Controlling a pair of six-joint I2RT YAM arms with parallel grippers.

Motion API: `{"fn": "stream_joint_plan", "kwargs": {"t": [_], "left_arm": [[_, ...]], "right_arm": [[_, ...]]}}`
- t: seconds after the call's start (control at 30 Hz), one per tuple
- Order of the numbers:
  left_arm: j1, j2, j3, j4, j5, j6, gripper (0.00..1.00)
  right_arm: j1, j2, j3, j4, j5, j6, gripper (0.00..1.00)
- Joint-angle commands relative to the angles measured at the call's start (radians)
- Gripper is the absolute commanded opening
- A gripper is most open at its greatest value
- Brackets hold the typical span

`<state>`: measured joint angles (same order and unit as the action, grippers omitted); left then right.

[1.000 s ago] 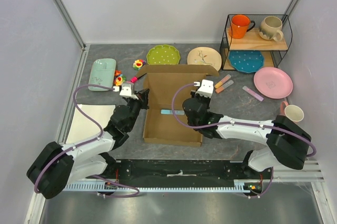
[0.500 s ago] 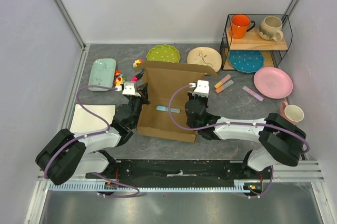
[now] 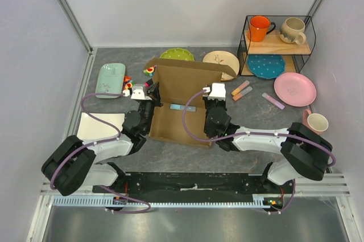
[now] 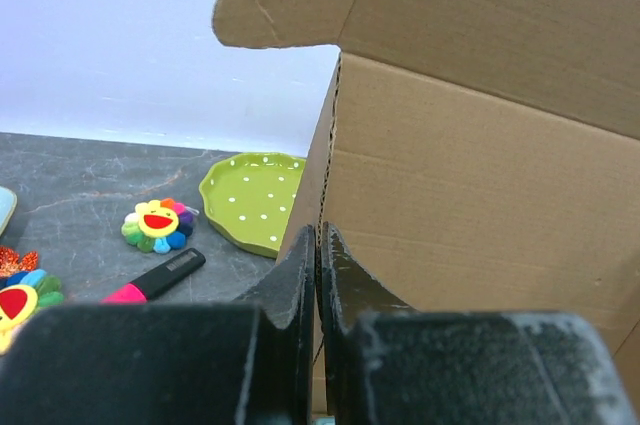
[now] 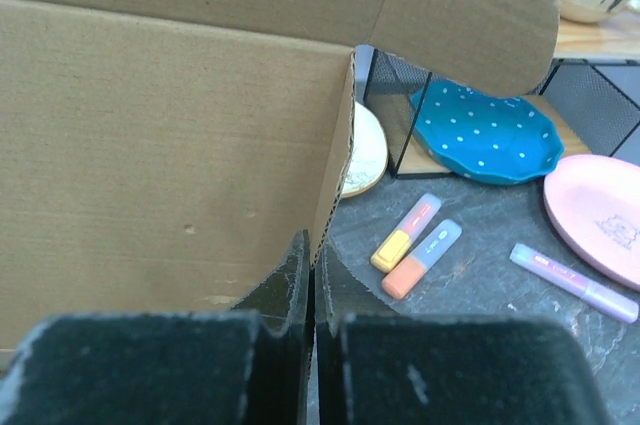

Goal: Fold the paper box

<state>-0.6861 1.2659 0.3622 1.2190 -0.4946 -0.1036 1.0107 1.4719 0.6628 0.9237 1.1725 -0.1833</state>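
The paper box (image 3: 183, 125) is brown corrugated cardboard and is held mid-table with its side walls up. Its rear lid panel (image 3: 190, 80) is raised, with rounded ear flaps at the corners. My left gripper (image 3: 149, 97) is shut on the box's left wall. In the left wrist view its fingertips (image 4: 318, 237) pinch the wall's edge, with the box (image 4: 480, 175) filling the right. My right gripper (image 3: 212, 103) is shut on the right wall. In the right wrist view that gripper (image 5: 313, 245) clamps the edge of the box (image 5: 170, 135). A pale blue marker (image 3: 175, 107) lies inside.
Behind the box are a green plate (image 3: 177, 54) and a cream plate (image 3: 225, 60). A wire rack (image 3: 278, 45) with mugs and a blue plate stands at the back right. Near it are a pink plate (image 3: 294, 89), highlighters (image 3: 241, 90) and a cup (image 3: 317, 122). At the left are a tray (image 3: 111, 80), toys (image 3: 128, 85) and a white sheet (image 3: 99, 126).
The box has been lifted and turned slightly. Its rear lid stands more upright. Both grippers moved with it and kept their grip on the side walls.
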Motion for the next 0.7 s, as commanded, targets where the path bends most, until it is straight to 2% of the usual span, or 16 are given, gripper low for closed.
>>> {"fn": "stream_joint_plan", "kwargs": {"t": [0.0, 0.2, 0.67], "left_arm": [[-0.027, 0.033, 0.061, 0.131, 0.088, -0.018, 0.07], [-0.053, 0.104, -0.003, 0.180, 0.070, -0.082, 0.08], [-0.184, 0.161, -0.101, 0.315, -0.048, -0.051, 0.08]], "right_arm": [[-0.018, 0.022, 0.081, 0.070, -0.180, -0.105, 0.00], [-0.037, 0.061, 0.045, 0.047, -0.194, -0.026, 0.00], [-0.027, -0.001, -0.175, 0.003, -0.148, 0.215, 0.00]]}}
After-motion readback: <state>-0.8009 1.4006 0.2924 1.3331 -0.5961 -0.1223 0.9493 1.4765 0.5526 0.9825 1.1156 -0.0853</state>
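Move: Each hand already pinches the top edge of one of the paper box's side walls. The box's middle is about 9 cm to the left hand's right and 9 cm to the right hand's left, some 6 cm below both. The blue highlighter on its floor lies about 8 cm ahead of the left hand and 10 right of it, 13 down. The green plate is roughly 30 cm ahead of the left hand and 5 right; two highlighters lie about 20 cm ahead of the right hand and 15 right. Keeping both side walls pinched, the two arms bring the lifted, slightly askew box down towards the table; the left hand sinks about 5 cm after a small reach forward, while the right first goes up and forward 1–2 cm, then drops to some 3 cm below its start. Both carry the box about 2 cm to the right as they come down, the left also drawing back, its fingers tipping slightly down, and towards the end the sinking stops while the sideways shift goes on. ##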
